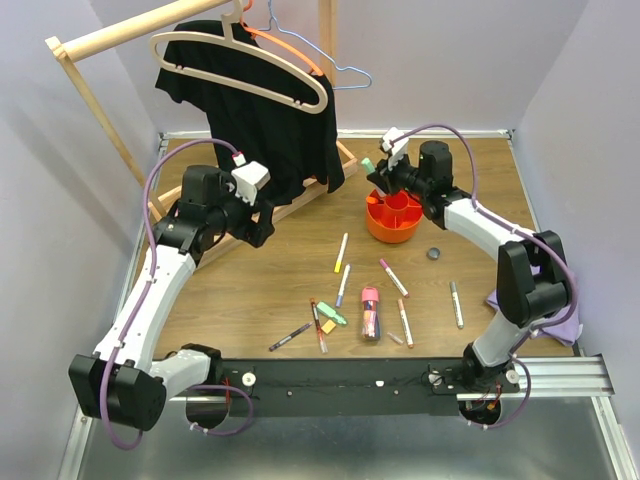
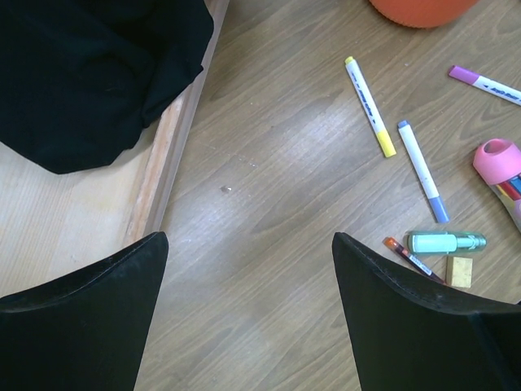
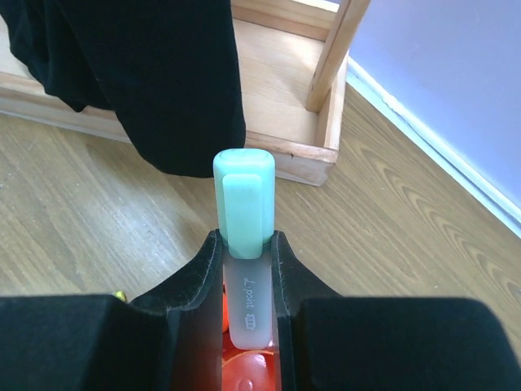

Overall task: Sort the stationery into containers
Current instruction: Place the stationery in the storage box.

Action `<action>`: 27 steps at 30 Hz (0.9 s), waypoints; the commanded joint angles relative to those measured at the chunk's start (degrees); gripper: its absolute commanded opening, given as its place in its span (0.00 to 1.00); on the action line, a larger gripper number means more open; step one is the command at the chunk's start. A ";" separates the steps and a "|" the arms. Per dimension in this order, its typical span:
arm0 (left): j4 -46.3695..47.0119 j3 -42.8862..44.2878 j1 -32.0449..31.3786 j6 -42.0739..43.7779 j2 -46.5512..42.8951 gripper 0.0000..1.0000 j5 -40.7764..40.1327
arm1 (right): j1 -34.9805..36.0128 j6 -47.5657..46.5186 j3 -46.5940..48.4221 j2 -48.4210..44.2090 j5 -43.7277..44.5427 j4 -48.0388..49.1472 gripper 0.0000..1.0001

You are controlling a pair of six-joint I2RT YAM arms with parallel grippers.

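Observation:
My right gripper (image 3: 246, 244) is shut on a mint-capped highlighter (image 3: 244, 208) with a frosted body, cap pointing away. It hangs just over the orange organiser (image 1: 393, 215), whose orange inside shows below the highlighter (image 1: 367, 164). My left gripper (image 2: 248, 244) stands open over bare table with nothing between its fingers, next to the rack base. Loose on the table lie a yellow-tipped pen (image 2: 370, 106), a blue-tipped pen (image 2: 422, 169), a green highlighter (image 2: 446, 242), a pink tube (image 2: 501, 167), a purple-capped marker (image 2: 486, 85) and an orange pen (image 1: 405, 322).
A wooden rack base (image 1: 300, 195) with a black shirt (image 1: 260, 110) hanging over it fills the back left. A small dark cap (image 1: 434, 254) lies right of the organiser. A grey pen (image 1: 456, 304) and a purple cloth (image 1: 565, 325) lie near the right arm.

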 commanded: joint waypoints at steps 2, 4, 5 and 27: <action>0.37 2.98 -0.19 0.68 0.92 0.91 -1.28 | -0.66 0.53 -2.08 2.37 0.42 3.51 0.01; 0.20 3.24 -0.19 0.68 1.27 0.91 -1.46 | -0.84 0.88 -2.52 2.72 0.25 4.13 0.01; 0.11 3.59 -0.19 0.94 1.45 0.91 -1.46 | -0.84 1.05 -2.61 2.72 0.25 4.22 0.01; 1.95 2.10 -0.28 1.83 -1.01 0.91 -2.34 | -0.84 1.58 -4.90 -6.40 1.30 -1.66 0.49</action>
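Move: The right hand holds the teal highlighter upright just above the storage box's far left rim; the box's middle lies about 3 cm back, 4 cm to the right and 11 cm below. The orange highlighter already in the box is 1 cm back, level sideways, 8 cm below. On the table, 15 cm below, the yellow marker is 9 cm back and 8 left, the grey cap 9 back and 14 right. From the left hand, the box is 8 cm ahead, 29 right, 14 below. Still pinching the teal highlighter, the right hand lowers it about 3.5 cm into the far left part of the storage box, the wrist barely tipping. At the bottom the fingers part to about half open and let go, and the hand lifts again by nearly 2 cm, easing back and to the right by just over 1 cm each way. ##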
